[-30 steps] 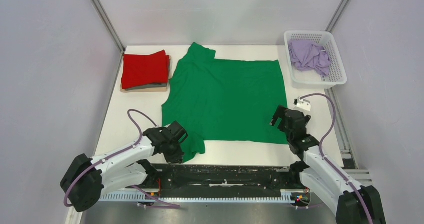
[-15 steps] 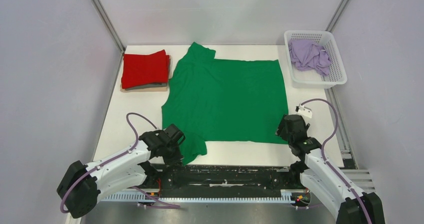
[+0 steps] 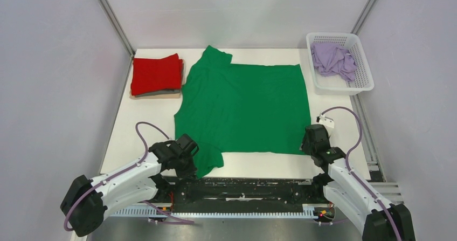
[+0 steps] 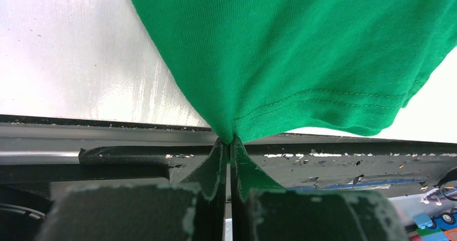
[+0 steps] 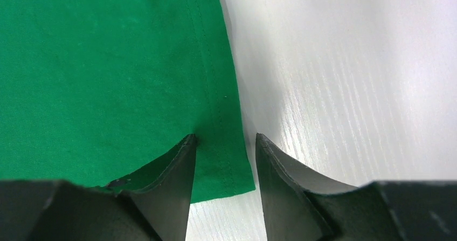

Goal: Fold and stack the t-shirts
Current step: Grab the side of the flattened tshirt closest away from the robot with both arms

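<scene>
A bright green t-shirt (image 3: 242,106) lies spread flat across the middle of the table. My left gripper (image 3: 189,163) is shut on its near-left sleeve hem (image 4: 302,98), and the fabric bunches into the fingertips (image 4: 230,141). My right gripper (image 3: 312,138) is down at the shirt's near-right corner (image 5: 226,171). Its jaws stand partly apart and straddle the stitched side hem, one finger (image 5: 172,171) on the green cloth and the other (image 5: 280,171) on bare table. A folded red t-shirt (image 3: 156,74) sits at the back left. A crumpled pale lilac t-shirt (image 3: 333,59) lies in the basket.
The white lattice basket (image 3: 366,71) stands at the back right corner. The red shirt rests on a grey layer and a folded beige t-shirt. A black rail (image 3: 242,190) runs along the near table edge between the arm bases. Grey walls enclose the table.
My right gripper dropped from above the table onto the shirt's near-right corner and its jaws narrowed. The left gripper stayed shut on the sleeve and shifted slightly toward the near edge.
</scene>
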Tool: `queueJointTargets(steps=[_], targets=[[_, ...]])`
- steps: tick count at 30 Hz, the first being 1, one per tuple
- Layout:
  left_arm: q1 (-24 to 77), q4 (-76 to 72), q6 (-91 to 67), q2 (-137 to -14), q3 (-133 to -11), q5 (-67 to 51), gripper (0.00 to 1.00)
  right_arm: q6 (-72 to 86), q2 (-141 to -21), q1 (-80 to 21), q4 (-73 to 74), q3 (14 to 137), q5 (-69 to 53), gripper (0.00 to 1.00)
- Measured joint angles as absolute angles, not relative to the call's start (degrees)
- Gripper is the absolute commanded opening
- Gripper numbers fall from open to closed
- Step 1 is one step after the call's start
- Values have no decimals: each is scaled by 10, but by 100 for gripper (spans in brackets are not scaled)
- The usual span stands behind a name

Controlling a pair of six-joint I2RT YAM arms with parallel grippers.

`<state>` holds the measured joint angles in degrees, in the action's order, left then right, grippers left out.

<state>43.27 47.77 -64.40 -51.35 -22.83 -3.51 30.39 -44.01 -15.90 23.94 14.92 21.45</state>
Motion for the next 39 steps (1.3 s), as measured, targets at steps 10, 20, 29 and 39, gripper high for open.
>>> queueJointTargets(steps=[10,20,29,39], targets=[[433,482,-644,-500,-228,-34,2,302,-429,-159,274,157,209,49],[433,483,-644,-498,-228,-34,2,303,-434,-159,340,180,186,44],[433,489,-639,-496,-229,-37,2,305,-459,-159,309,180,167,19],[437,554,-634,-455,-237,-68,2,317,-433,-159,338,181,173,2]])
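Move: The shirt's near right corner lies about 2 cm back from the right hand, level with it sideways and roughly 1 cm below; from there the near hem runs left, its middle some 18 cm left of the hand and 1 cm back. That right corner is about 50 cm right and 10 cm ahead of the left hand, which holds the sleeve. The sleeve's free corner is roughly 12 cm right and 4 cm ahead of the left hand; the table's near edge is 1 cm ahead of it. The shirt's near right corner gets pinched: the half-open right hand draws back about 2 cm low over the cloth, its fingers tipping more steeply down, edges left and closes on the corner, then eases back again. The left hand keeps its grip on the sleeve, staying put at first, then pulls some 2 cm back past the table edge while rising slightly. ##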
